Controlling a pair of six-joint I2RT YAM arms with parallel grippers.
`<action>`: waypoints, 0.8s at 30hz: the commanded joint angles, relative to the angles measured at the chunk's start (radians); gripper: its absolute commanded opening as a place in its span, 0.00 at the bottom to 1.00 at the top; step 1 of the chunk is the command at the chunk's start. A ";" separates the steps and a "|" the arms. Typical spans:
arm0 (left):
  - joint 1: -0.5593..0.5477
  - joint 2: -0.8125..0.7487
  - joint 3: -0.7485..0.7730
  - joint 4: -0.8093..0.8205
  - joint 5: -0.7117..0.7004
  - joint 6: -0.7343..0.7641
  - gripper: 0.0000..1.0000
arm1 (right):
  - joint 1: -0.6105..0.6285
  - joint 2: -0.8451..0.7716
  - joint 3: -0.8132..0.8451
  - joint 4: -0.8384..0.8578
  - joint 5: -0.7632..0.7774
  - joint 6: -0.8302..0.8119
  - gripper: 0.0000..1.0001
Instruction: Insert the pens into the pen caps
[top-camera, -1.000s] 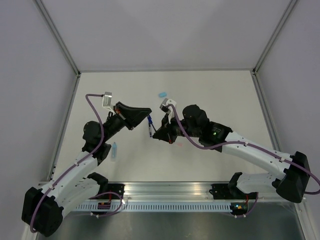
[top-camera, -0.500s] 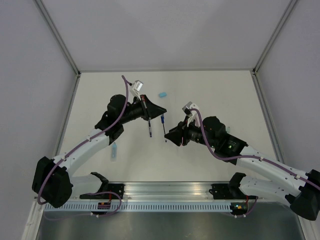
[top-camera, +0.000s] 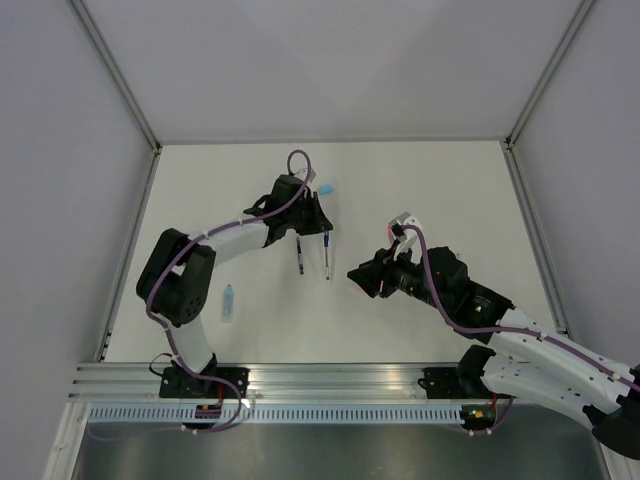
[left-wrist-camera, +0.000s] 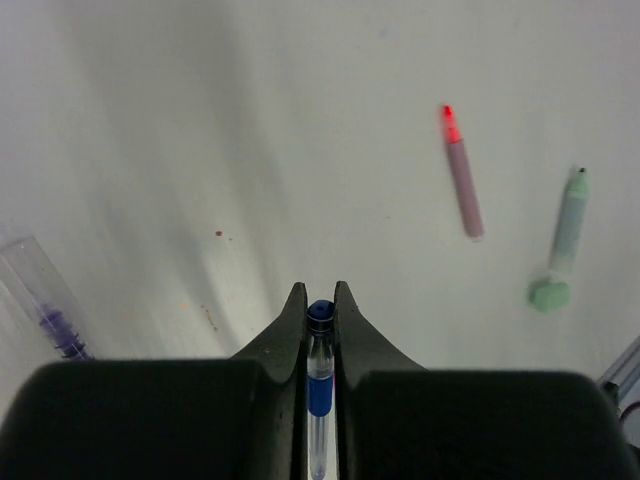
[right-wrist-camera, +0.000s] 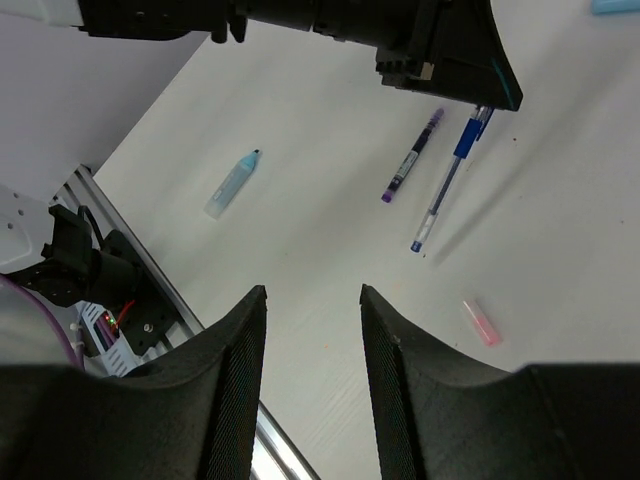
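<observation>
My left gripper is shut on the dark blue pen. The pen's blue end shows between the fingertips, and its shaft hangs over the table and casts a shadow. A dark pen with a purple end lies just left of it. My right gripper stands open and empty, off to the right of both pens. A pink cap lies near it. A light blue cap rests behind the left gripper. The left wrist view shows a pink pen and a pale green marker.
A pale blue marker lies at the left. A pale green cap sits by the green marker's end. The aluminium rail with both arm bases runs along the near edge. Grey walls close in the white table.
My right gripper has opened, let go of the blue pen and drawn back to the right. The left arm has swung toward the back centre, carrying the pen.
</observation>
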 joint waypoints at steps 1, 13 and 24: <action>0.007 0.088 0.102 -0.088 -0.046 0.056 0.02 | -0.001 -0.002 0.010 -0.006 0.021 0.019 0.48; 0.039 0.275 0.189 -0.157 -0.138 0.093 0.20 | -0.002 -0.037 -0.005 -0.013 0.062 0.023 0.48; 0.048 0.158 0.182 -0.185 -0.132 0.153 0.46 | -0.002 -0.023 0.001 -0.019 0.075 0.003 0.49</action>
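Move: The left hand already grips the blue pen. Its place on the table is some 9 cm below this hand, about 3 cm left and 1 cm back. The purple pen lies on the table about 8 cm left and 2 cm back of the hand, the light-blue block about 14 cm ahead and 2 cm left. From the right hand, that place is roughly 14 cm ahead, 8 cm left and 21 cm below. Left hand lowers the blue pen about 8 cm, drifting forward-left beside the purple pen, then opens its fingers. ##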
